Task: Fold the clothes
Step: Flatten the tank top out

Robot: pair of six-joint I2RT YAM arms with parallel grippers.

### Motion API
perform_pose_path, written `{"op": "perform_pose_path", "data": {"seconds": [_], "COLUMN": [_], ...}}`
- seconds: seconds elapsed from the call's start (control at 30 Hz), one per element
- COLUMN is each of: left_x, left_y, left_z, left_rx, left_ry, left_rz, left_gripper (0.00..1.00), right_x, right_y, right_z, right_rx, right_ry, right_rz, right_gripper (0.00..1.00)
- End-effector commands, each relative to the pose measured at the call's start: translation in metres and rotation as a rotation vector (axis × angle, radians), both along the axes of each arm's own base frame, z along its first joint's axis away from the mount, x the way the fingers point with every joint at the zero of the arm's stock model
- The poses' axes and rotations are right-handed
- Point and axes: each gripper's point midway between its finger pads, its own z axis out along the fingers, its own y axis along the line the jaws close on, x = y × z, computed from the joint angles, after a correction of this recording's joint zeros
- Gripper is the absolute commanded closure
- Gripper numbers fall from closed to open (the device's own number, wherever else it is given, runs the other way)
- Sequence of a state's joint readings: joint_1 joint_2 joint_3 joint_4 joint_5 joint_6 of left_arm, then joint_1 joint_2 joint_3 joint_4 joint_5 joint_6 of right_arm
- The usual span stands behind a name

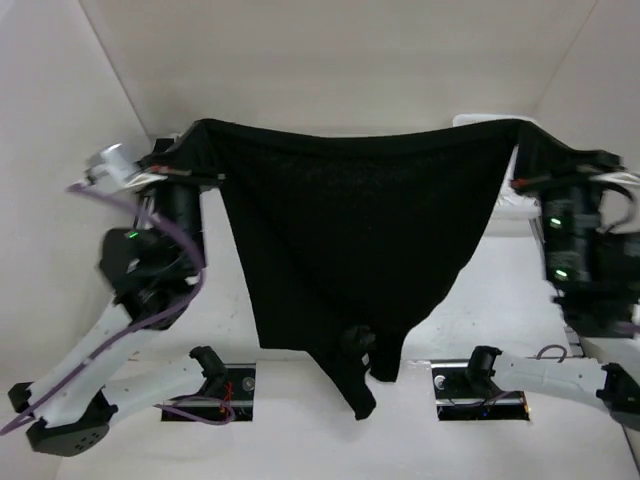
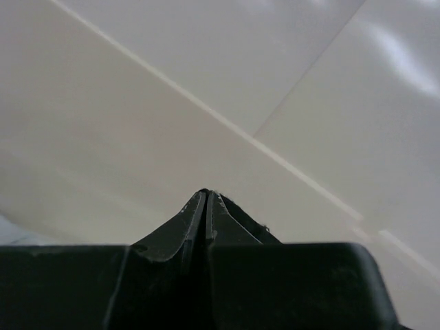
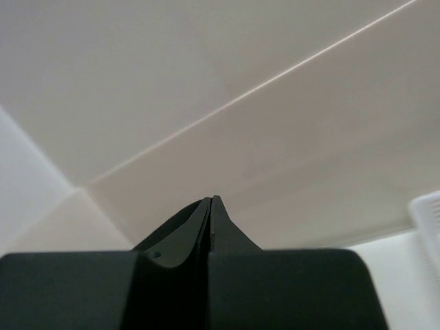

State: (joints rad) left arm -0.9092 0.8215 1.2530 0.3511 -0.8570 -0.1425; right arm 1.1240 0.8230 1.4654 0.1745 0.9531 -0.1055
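The clothes (image 1: 360,230), a plain black top, hang spread in the air between my two grippers, and the lower tip droops down to the arm bases. My left gripper (image 1: 203,127) is shut on the top's upper left corner. My right gripper (image 1: 522,127) is shut on the upper right corner. In the left wrist view the left gripper (image 2: 206,194) shows its jaws pressed together, with a sliver of black fabric (image 2: 256,225) beside them. The right gripper (image 3: 212,201) is likewise pressed shut in the right wrist view, pointing at the white wall.
A white basket (image 3: 430,216) sits at the right, partly seen behind the right arm (image 1: 512,205). White walls enclose the back and sides. The two arm bases (image 1: 215,385) (image 1: 480,385) stand at the near edge under the hanging cloth.
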Motion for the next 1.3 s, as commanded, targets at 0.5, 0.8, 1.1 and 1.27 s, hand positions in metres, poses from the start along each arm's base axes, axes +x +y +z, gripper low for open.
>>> {"op": "perform_pose_path", "data": {"seconds": [0.5,0.8,1.1,1.27], "left_x": [0.244,0.232,0.177,0.136], "left_y": [0.024,0.036,0.03,0.015], "left_z": [-0.087,-0.015,-0.013,-0.104], "left_rx": [0.061,0.052,0.081,0.092], "left_ry": [0.301,0.151,0.08,0.176], "left_rz": [0.142,0.129,0.107,0.108], "left_gripper": [1.0,1.0,1.0,1.0], "right_x": [0.296,0.27,0.226,0.177], "right_y": [0.07,0.065,0.058,0.059], "right_z": [-0.083,0.031,-0.007,-0.136], "right_rx": [-0.177,-0.159,-0.236,-0.227], "right_ry": [0.298,0.072,0.143,0.285], "right_rz": [0.12,0.102,0.086,0.139], "right_gripper": [1.0,1.0,1.0,1.0]}}
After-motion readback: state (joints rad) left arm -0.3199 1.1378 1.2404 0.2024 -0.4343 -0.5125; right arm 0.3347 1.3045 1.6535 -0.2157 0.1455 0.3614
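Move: High over the table, both shut grippers hold the black tank top stretched between them, its body trailing back towards the bases. From the left hand the bare middle of the table lies about 12 cm ahead, 22 to the right and 56 below; the folded pile is some 33 ahead, 20 left and 54 below. From the right hand the same bare spot is roughly 14 ahead, 23 left and 59 below, the basket about 29 ahead, 22 right and 54 below. Flicking the tank top out in the air, both hands sweep fast forward and down over the table, the left about 25 cm out, the right nearer 34, fingers tipping down. Both then rise, draw back and begin to sink again, the right swinging up higher, the wrists partly levelling. The grippers stay shut on the cloth. ##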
